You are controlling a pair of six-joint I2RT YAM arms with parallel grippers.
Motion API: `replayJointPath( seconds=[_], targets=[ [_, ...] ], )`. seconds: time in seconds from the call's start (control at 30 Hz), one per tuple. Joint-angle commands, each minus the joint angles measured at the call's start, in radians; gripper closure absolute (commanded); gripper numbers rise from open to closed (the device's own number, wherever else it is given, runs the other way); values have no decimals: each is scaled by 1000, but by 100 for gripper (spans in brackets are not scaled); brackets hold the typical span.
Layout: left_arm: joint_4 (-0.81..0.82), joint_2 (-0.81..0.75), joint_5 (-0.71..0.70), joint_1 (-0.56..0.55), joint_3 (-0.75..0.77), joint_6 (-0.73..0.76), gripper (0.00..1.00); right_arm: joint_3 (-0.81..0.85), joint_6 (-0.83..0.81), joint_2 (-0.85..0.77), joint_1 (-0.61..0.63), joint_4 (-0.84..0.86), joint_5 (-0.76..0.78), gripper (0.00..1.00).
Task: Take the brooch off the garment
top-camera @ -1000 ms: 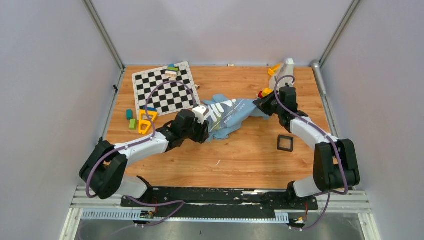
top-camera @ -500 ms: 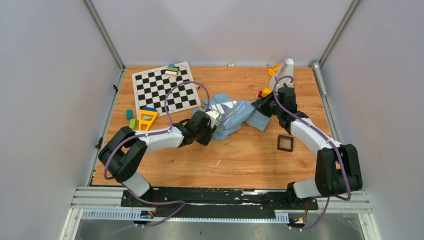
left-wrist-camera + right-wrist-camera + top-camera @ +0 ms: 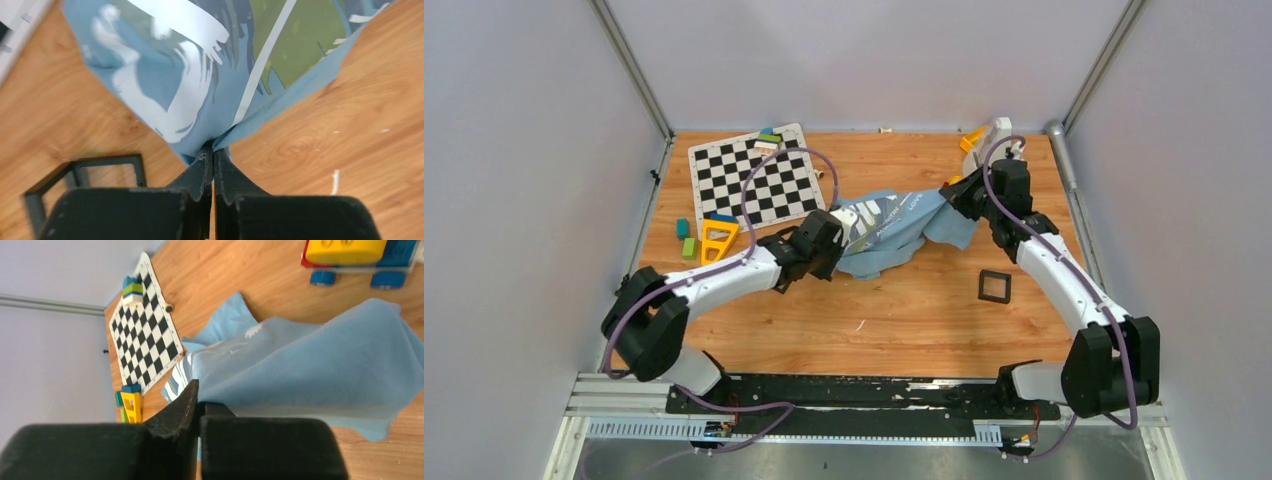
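Observation:
The garment (image 3: 889, 228), a light blue T-shirt with white lettering and green patches, hangs stretched between my two grippers at mid-table. My left gripper (image 3: 837, 240) is shut on its left corner; in the left wrist view the closed fingertips (image 3: 213, 150) pinch a fold of the printed cloth (image 3: 200, 75). My right gripper (image 3: 951, 196) is shut on the right end of the shirt and holds it off the wood. In the right wrist view plain blue cloth (image 3: 310, 355) drapes from that gripper (image 3: 199, 401). The brooch is hidden in every view.
A checkerboard mat (image 3: 754, 180) lies at the back left, with an orange triangular frame (image 3: 716, 241) and small green blocks (image 3: 686, 238) beside it. A black square frame (image 3: 995, 286) lies right of centre. A yellow and blue toy (image 3: 350, 255) stands behind the right gripper.
My left gripper has closed on the shirt's left corner. The right gripper has risen, and the cloth still spans between both.

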Motion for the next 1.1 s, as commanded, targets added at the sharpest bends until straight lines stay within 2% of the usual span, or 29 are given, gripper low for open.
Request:
replayJointPath(
  seconds=[0.0, 0.17, 0.37, 0.6, 0.73, 0.93, 1.07],
  targets=[
    [-176, -187, -31, 0, 175, -32, 100, 132, -72, -101, -27, -51, 117, 100],
    [-404, -296, -43, 5, 390, -54, 100, 255, -128, -153, -66, -159, 120, 100],
    [-630, -356, -54, 5, 702, -20, 100, 363, -205, -270, -68, -286, 91, 100],
    [-790, -420, -54, 6, 876, -31, 100, 410, -261, -413, -68, -429, -45, 100],
    [-823, -333, -59, 49, 1000, -6, 100, 460, -262, -420, -68, -451, -57, 100],
    [-824, -117, 113, 234, 1231, 18, 100, 537, -231, -321, -67, -400, -87, 100],
    [-862, 79, 255, 365, 1510, 3, 100, 614, -165, -215, -69, -294, -123, 100]
  ],
)
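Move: Both grippers already pinch the garment. Its middle lies roughly 7 cm ahead and 11 cm right of the left hand, slightly below; a black frame stands 10 cm to that hand's left, level with it. From the right hand the garment's middle is about 4 cm back, 9 cm left and 13 cm down, with the toy car 7 cm ahead, 1 cm right and well below. Both hands keep their pinch and hoist the garment, left about 40 cm, right about 25 while drawing back. ##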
